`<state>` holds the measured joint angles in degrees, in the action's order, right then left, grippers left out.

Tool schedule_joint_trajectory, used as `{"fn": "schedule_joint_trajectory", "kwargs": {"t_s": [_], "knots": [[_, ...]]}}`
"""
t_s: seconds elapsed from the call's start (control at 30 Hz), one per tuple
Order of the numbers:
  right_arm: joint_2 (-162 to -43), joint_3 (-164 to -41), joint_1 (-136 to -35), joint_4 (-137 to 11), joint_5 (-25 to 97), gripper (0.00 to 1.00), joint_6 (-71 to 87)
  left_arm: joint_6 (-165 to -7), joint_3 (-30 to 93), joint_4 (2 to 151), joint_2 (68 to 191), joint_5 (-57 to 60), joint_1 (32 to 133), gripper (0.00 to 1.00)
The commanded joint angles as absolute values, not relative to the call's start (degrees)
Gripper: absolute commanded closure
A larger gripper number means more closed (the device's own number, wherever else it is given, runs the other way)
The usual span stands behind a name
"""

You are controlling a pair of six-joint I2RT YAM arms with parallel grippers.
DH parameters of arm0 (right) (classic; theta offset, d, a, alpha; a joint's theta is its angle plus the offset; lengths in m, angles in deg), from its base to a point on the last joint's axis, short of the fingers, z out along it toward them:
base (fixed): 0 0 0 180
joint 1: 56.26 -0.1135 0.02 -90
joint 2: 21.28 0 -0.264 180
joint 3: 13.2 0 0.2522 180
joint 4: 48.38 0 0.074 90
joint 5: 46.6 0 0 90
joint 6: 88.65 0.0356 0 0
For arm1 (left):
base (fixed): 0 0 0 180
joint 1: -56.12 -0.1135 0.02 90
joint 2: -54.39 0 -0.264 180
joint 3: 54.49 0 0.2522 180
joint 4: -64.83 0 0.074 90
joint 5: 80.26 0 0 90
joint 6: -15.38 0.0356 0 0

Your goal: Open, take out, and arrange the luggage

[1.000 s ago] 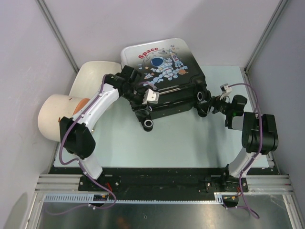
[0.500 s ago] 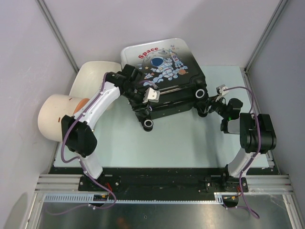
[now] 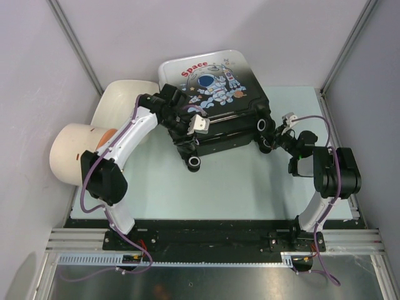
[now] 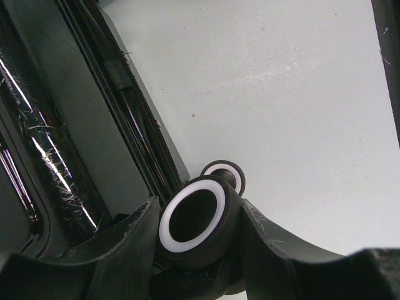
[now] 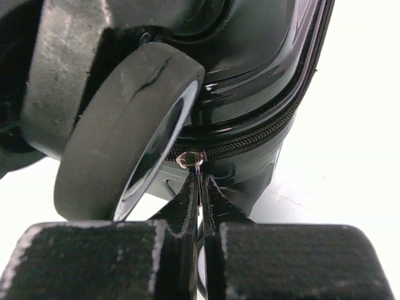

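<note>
The luggage [image 3: 212, 87] lies flat on the pale green table, astronaut print up and wheels toward me. At its near left corner my left gripper [image 3: 187, 130] reaches in. In the left wrist view its jaws [image 4: 199, 209] press both sides of a black wheel with a white ring [image 4: 194, 225], so it is shut on that wheel. My right gripper [image 3: 272, 139] is at the near right corner beside another wheel [image 5: 125, 131]. Its fingers [image 5: 215, 200] are pinched together on the zipper pull [image 5: 190, 159] of the closed zip.
A cream plastic tub [image 3: 125, 100] and a cream cylinder with an orange end [image 3: 72, 153] stand left of the luggage, close to my left arm. Grey walls enclose the table [image 3: 237, 187] on three sides.
My right gripper has moved left toward the luggage's corner and gone from open to shut on the zipper pull. The left arm and the luggage have not moved.
</note>
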<state>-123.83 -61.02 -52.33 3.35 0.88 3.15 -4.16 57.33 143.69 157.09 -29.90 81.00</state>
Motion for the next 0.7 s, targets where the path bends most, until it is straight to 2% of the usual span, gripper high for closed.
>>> {"fn": "schedule_joint_trajectory", "kwargs": {"t_s": [0.0,0.27,0.5,0.67], "knots": [[-123.0,-62.7,-49.0,7.5,3.2,1.00,2.7,-8.8,56.0,128.4,166.6,-8.8,71.6,0.47],[-121.7,-67.3,-45.3,1.9,4.0,1.00,-3.1,-8.8,56.7,128.4,167.0,-8.6,71.3,0.48],[-128.4,-79.4,-45.0,-2.4,4.8,1.00,-3.9,-8.5,57.0,128.4,167.6,-8.8,70.9,0.48],[-135.2,-87.2,-44.9,-3.7,1.0,1.00,-3.0,-6.9,56.3,128.4,167.3,-9.0,70.9,0.49]]}}
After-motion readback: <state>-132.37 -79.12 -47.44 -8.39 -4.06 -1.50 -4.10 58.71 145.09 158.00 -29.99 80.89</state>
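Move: The right hand already has the zipper pull between its fingertips; the luggage's near right corner is some 3 cm to its right and 2 cm ahead, the far right corner about 25 cm ahead and 10 cm left. The upper right wheel sits about 4 cm left, 1 cm back and 5 cm above, the lower right wheel 3 cm left, 2 cm back and 6 cm below. For the left hand, holding the upper left wheel in its fingers, the pull is some 28 cm right, 9 cm ahead and 8 cm below. With its fingers kept shut on the zipper pull, the right hand first eases about 2 cm to the right around the luggage's near right corner, then speeds up forward along the right side, ending roughly 6.5 cm farther out and 4 cm farther right, barely higher and with hardly any turn of the wrist. The left hand stays put, its fingers still gripping the upper left wheel so that the case is held while the pull is drawn away from the wheels towards the far end. ##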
